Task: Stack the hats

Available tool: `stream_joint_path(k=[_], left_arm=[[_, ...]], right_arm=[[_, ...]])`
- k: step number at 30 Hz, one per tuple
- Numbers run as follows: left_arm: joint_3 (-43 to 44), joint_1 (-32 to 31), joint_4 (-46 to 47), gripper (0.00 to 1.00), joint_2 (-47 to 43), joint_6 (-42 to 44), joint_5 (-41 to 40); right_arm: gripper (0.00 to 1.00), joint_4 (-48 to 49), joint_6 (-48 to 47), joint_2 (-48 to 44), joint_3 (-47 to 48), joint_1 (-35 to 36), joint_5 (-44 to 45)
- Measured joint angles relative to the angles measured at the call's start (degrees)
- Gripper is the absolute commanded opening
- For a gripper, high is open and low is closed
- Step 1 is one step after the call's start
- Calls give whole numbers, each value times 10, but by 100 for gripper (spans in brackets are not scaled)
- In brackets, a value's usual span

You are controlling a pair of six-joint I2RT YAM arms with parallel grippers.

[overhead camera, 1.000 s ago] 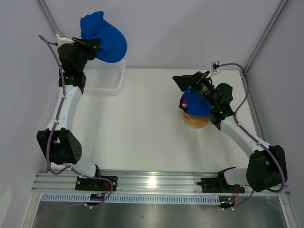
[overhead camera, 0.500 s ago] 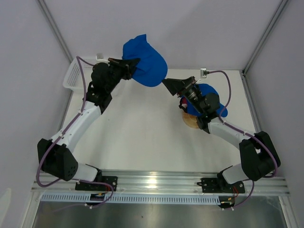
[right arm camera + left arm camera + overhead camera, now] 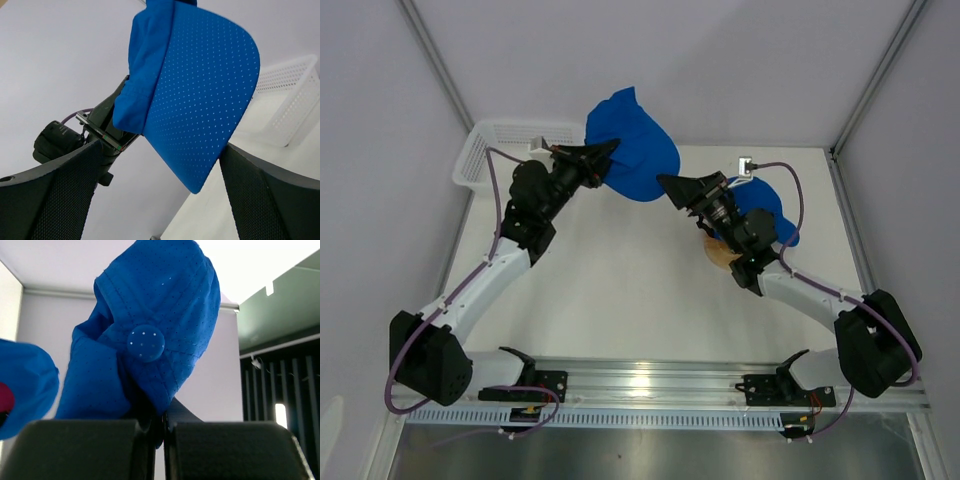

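Observation:
My left gripper [image 3: 607,158] is shut on the edge of a royal blue hat [image 3: 632,145], which hangs in the air above the table's far middle. In the left wrist view that hat [image 3: 150,330] fills the frame above the closed fingers [image 3: 90,450]. My right gripper [image 3: 682,188] stands open, pointing at the held hat from the right. In the right wrist view the hat's brim [image 3: 200,100] hangs between the spread fingers [image 3: 50,200] without touching them. A second blue hat [image 3: 767,213] sits on the round wooden stand [image 3: 723,256], with a sliver of pink [image 3: 704,226] under it.
A white mesh basket [image 3: 505,140] stands at the table's far left corner. Grey walls close in the left, back and right sides. The arm bases and an aluminium rail [image 3: 640,380] run along the near edge.
My left arm has swung the blue hat from above the basket rightward to the far middle. My right gripper has turned away from the stand toward that hat, still open.

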Motion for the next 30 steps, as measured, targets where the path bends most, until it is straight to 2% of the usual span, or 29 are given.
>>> stream_joint_path(k=[1,4,5,7,8,10,13,14,15,16,17,22,27,30], left_arm=[[0,-2,6,1,2,-8,9],[-2,-6,21,1,5,-21,26],[-4,-6,26,1,5,-22,30],[-12,-6,37,1,5,-24,38],[-16,-6,39,1,5,-21,41],[-25,-6,37,1,5,-5,45],[-38,-7,45,14,0,60,67],[-40,-7,46,42,-7,96,72],[-43,-7,43,64,-17,135,74],[-43,-8,33,85,-32,177,73],[-43,-8,25,99,-46,213,71],[-41,-9,-59,100,-150,416,16],[-34,-10,-146,99,-242,615,-149],[-32,-10,-164,100,-277,708,-251]], right_arm=[[99,-1,0,2,2,3,0],[59,0,-4,12,12,8,-2],[37,1,-5,14,13,8,-3],[15,0,-10,14,14,8,-8],[0,-5,-14,11,16,7,-7],[0,-29,-24,-4,23,7,-10],[0,-116,-46,-49,45,7,-14],[0,-158,-58,-65,60,4,-23],[0,-186,-68,-75,75,2,-27],[0,-227,-80,-82,100,-4,-31],[0,-271,-95,-86,131,-9,-34],[0,-438,-153,-79,282,-27,-64],[0,-588,-203,-24,382,-7,-66],[0,-625,-212,23,393,0,-112]])
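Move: The blue hat, pinned in the left hand's shut fingers, has its middle about 4 cm to that hand's right, 1 cm ahead and 1 cm above it. From the open right hand, the hat's middle is some 6 cm ahead, 6 cm left and 3 cm higher, its near edge between the fingers. The stacked hats stand about 20 cm to the right hand's right, level fore and aft, 15 cm below; from the left hand, the white basket lies 23 cm left, 20 cm ahead and 33 cm below. Barely shifting, the right hand closes on the near edge of the blue hat while the left still grips it, then carries it up about 11 cm and lowers it partway, rolling some 30 degrees with its left side dipping. The left hand eases slightly right and back, opens to let go, then swings left and back away from the hat, turning strongly counter-clockwise and rolling its left side up. ##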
